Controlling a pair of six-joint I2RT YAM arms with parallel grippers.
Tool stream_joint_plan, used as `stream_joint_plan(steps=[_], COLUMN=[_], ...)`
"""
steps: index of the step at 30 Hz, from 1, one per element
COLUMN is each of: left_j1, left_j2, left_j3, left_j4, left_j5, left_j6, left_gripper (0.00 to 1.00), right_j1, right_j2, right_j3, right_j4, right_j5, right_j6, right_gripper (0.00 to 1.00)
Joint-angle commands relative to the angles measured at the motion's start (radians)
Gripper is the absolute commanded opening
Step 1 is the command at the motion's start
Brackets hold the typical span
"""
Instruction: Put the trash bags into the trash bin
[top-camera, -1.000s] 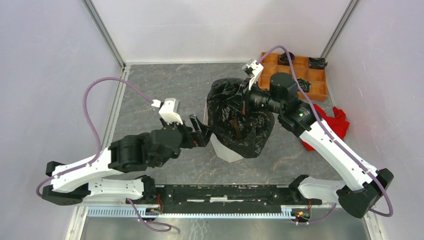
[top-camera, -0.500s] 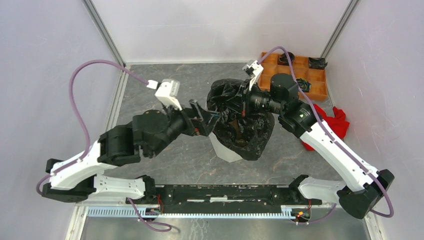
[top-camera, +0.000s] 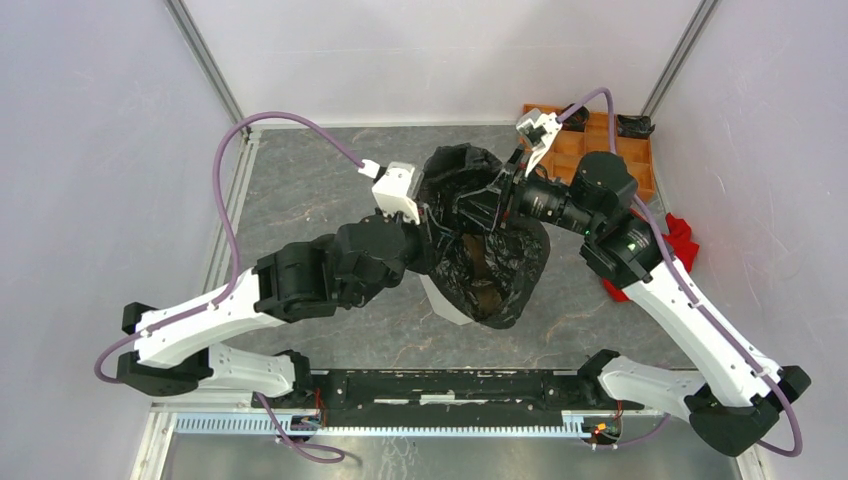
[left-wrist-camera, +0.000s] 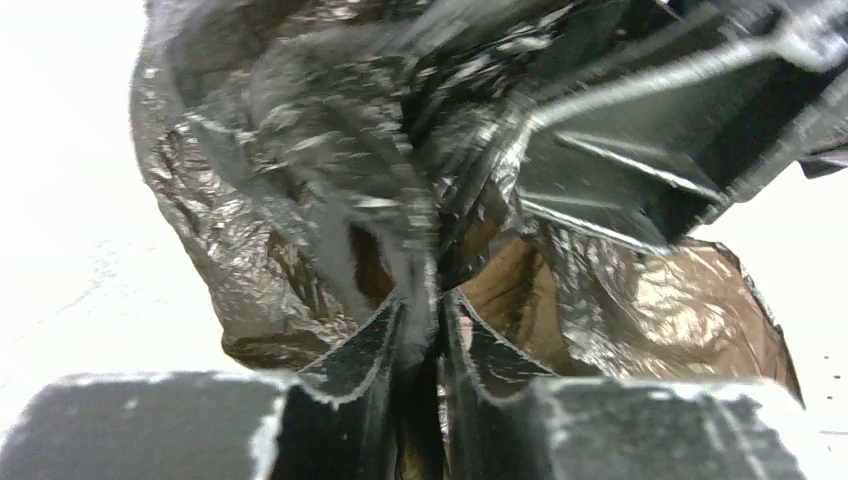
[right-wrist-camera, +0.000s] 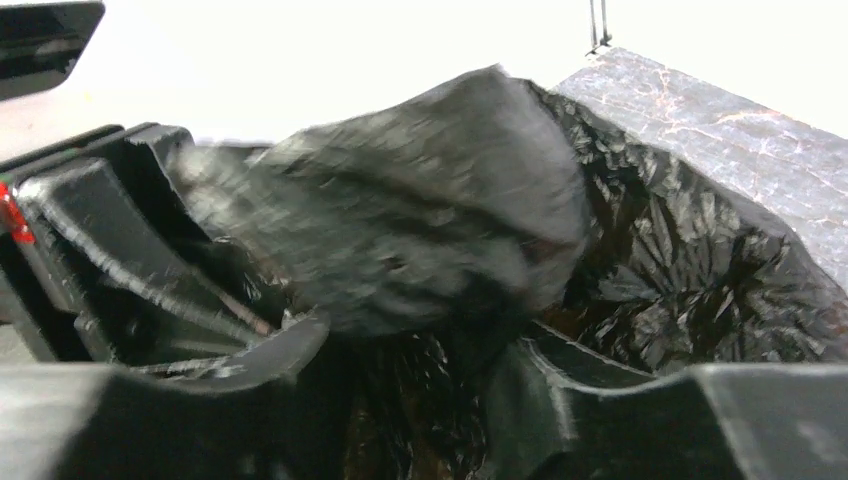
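Observation:
The black trash bag hangs crumpled over the white trash bin at the table's middle; only the bin's near-left side shows below the film. My left gripper is at the bag's left edge. In the left wrist view it is shut on a thin fold of the bag. My right gripper is over the bag's far top. In the right wrist view its jaws stand apart, with the bag bulging just above them and no film pinched.
An orange compartmented tray with small dark items sits at the back right. A red cloth lies on the table right of the right arm. Grey walls with metal posts enclose the table on three sides.
My left arm swung right to the bag and its jaws closed on the film. The right gripper let go, opening and rising slightly. The bag's top rose and bunched.

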Motion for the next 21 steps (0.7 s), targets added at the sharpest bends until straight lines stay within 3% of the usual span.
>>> stream_joint_plan(steps=[1,5,9,12,16,19,21], left_j1=[0.027,0.055,0.075,0.078,0.078,0.078,0.079], left_j2=[-0.054,-0.103,-0.133,-0.158,-0.207,-0.248,-0.276], left_j3=[-0.022,-0.08,-0.116,-0.144,-0.173,-0.201,-0.23], left_j4=[0.009,0.028,0.011,0.012,0.002,-0.006,0.019], left_j5=[-0.093,-0.098,-0.096,-0.085,-0.101,-0.103,-0.068], left_j6=[-0.002,-0.016,-0.032,-0.039,-0.046,-0.037,-0.016], left_gripper=[0.16,0.04,0.02,0.02,0.02,0.02,0.02], right_j1=[-0.003,-0.003,-0.004,-0.005,-0.004,-0.005,-0.004], right_j2=[-0.03,-0.072,-0.102,-0.112,-0.111,-0.059,0.001], right_j3=[0.032,0.054,0.111,0.17,0.227,0.276,0.302], right_j4=[-0.041,-0.153,-0.219,-0.274,-0.341,-0.41,-0.423], right_j5=[-0.012,0.039,0.046,0.078,0.245,0.401,0.423], right_j6=[-0.043,-0.117,-0.157,-0.198,-0.24,-0.243,-0.258], right_gripper=[0.59,0.82,0.98,0.98,0.98,0.98,0.98])
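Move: Between the left fingers runs the gathered edge of the black trash bag, whose middle lies about 8 cm to the right and 10 cm below that hand. The white trash bin stands beneath the bag, its middle some 3 cm right of the left hand, 1 cm ahead and 25 cm down. From the right hand the bag's middle is about 4 cm right, 3 cm back and 10 cm down. Closing fully on the bag's edge, the left hand draws it about 7 cm left towards the bin's left side, swinging slightly forward first and sinking at the end. The right fingers, already parting, spread wide and come free of the bag; that hand backs off to the right about 7 cm, dipping, then rising 5 cm and turning clockwise. ##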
